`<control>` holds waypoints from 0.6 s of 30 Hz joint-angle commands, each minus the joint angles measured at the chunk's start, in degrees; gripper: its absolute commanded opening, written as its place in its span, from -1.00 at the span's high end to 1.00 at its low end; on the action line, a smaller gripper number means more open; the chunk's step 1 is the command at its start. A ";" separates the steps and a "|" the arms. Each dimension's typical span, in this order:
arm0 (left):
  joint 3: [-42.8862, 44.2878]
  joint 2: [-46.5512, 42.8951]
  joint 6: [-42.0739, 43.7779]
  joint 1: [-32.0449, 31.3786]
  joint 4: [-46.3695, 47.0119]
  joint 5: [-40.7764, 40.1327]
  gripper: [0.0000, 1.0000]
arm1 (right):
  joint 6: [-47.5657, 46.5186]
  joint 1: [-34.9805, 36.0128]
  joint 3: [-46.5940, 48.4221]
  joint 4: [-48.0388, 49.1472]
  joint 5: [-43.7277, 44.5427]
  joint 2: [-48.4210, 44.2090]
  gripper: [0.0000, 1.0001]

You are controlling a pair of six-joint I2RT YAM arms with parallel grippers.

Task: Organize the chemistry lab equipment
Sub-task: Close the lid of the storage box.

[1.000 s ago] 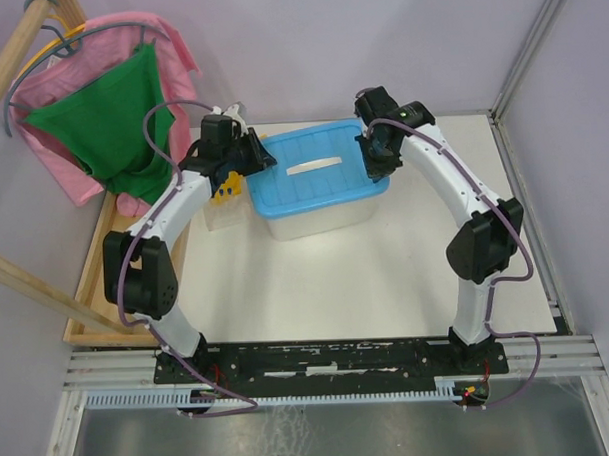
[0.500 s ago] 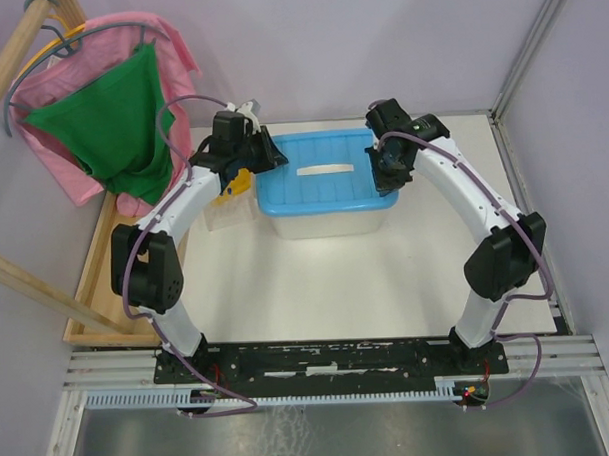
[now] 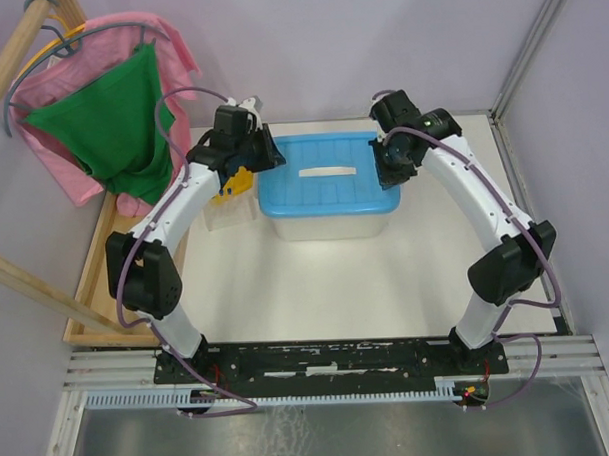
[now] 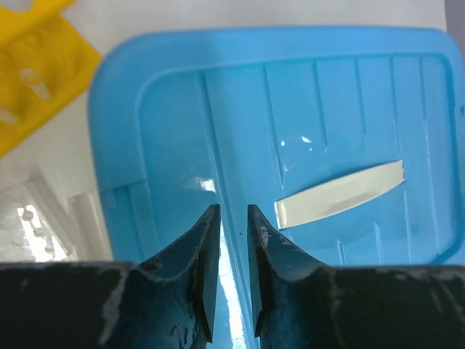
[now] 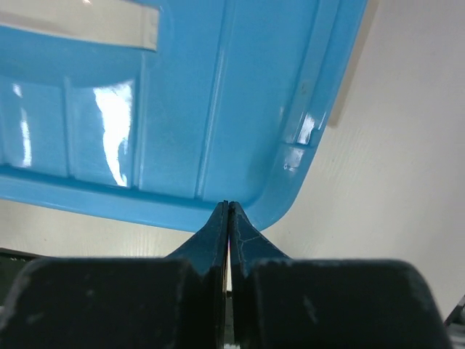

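Observation:
The flat blue ribbed lid lies squarely on the white tub at the table's back centre. My left gripper is over the lid's left end. In the left wrist view its jaws stand a narrow gap apart, and a lid rib shows through the gap with nothing filling it. My right gripper sits at the lid's right end, shut, its tips just above the lid's rim. The yellow tube rack stands left of the tub, also in the left wrist view. Other lab equipment is hidden.
A clear plastic piece lies beside the rack, also seen in the left wrist view. A wooden frame borders the table's left edge. Pink and green cloths hang on a hanger at the back left. A metal post rises at the back right.
The tub and lid have turned from a skewed position to square with the table. Both grippers moved with them, the right arm swinging outward to the right.

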 commanded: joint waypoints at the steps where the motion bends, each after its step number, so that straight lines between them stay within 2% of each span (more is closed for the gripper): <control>1: 9.17 -2.13 4.20 0.55 -3.33 -6.07 0.41 | -2.53 -0.22 11.37 1.48 4.02 -1.30 0.87; 6: 13.56 -0.32 5.10 2.98 -4.70 -7.80 0.41 | -3.63 -2.95 25.66 -1.47 5.39 6.81 0.84; 8: 13.46 0.40 3.26 7.30 -4.51 -3.44 0.41 | -2.83 -6.45 31.12 -3.42 1.64 10.25 0.82; 9: 13.11 0.61 1.62 10.50 -3.83 0.08 0.38 | -2.23 -8.56 32.70 -3.42 -1.22 11.10 0.73; 11: 10.91 0.68 -1.38 16.77 -0.81 9.01 0.19 | -0.57 -14.51 32.37 -1.30 -8.39 11.09 0.36; 12: 9.84 0.84 -3.15 19.64 0.67 12.85 0.14 | 0.69 -17.52 30.93 0.57 -12.69 10.47 0.25; 13: 8.39 0.90 -4.75 22.75 2.41 17.04 0.07 | 2.48 -20.82 27.79 2.99 -17.22 9.42 0.14; 15: 6.11 0.55 -7.87 26.10 6.04 22.77 -0.11 | 4.23 -26.03 20.87 9.54 -27.70 6.58 -0.30; 18: 1.34 -1.23 -11.74 28.22 13.07 27.68 -0.39 | 7.82 -31.22 9.29 20.14 -37.94 2.02 -0.53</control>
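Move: The closed blue lid is just under both hands, its top some 3 cm down. Its middle lies about 10 cm right of my left hand and 3 cm back; from my right hand it is 12 cm left and 3 cm ahead. The yellow rack stands 13 cm left of my left hand and 1 cm ahead, 14 cm lower. The clear tubes are 15 cm left and 8 cm back, and the green cloth hangs roughly 32 cm left and 6 cm ahead. I back both hands away from the finished lid: first up off it, my left about 8 cm, my right some 11 cm while also reaching forward. Then I swing them apart and slightly down, the left out over the yellow rack towards the green cloth, the right off past the box's right end. Both grippers open on the way, the right from nearly shut, and each wrist turns outwards. ##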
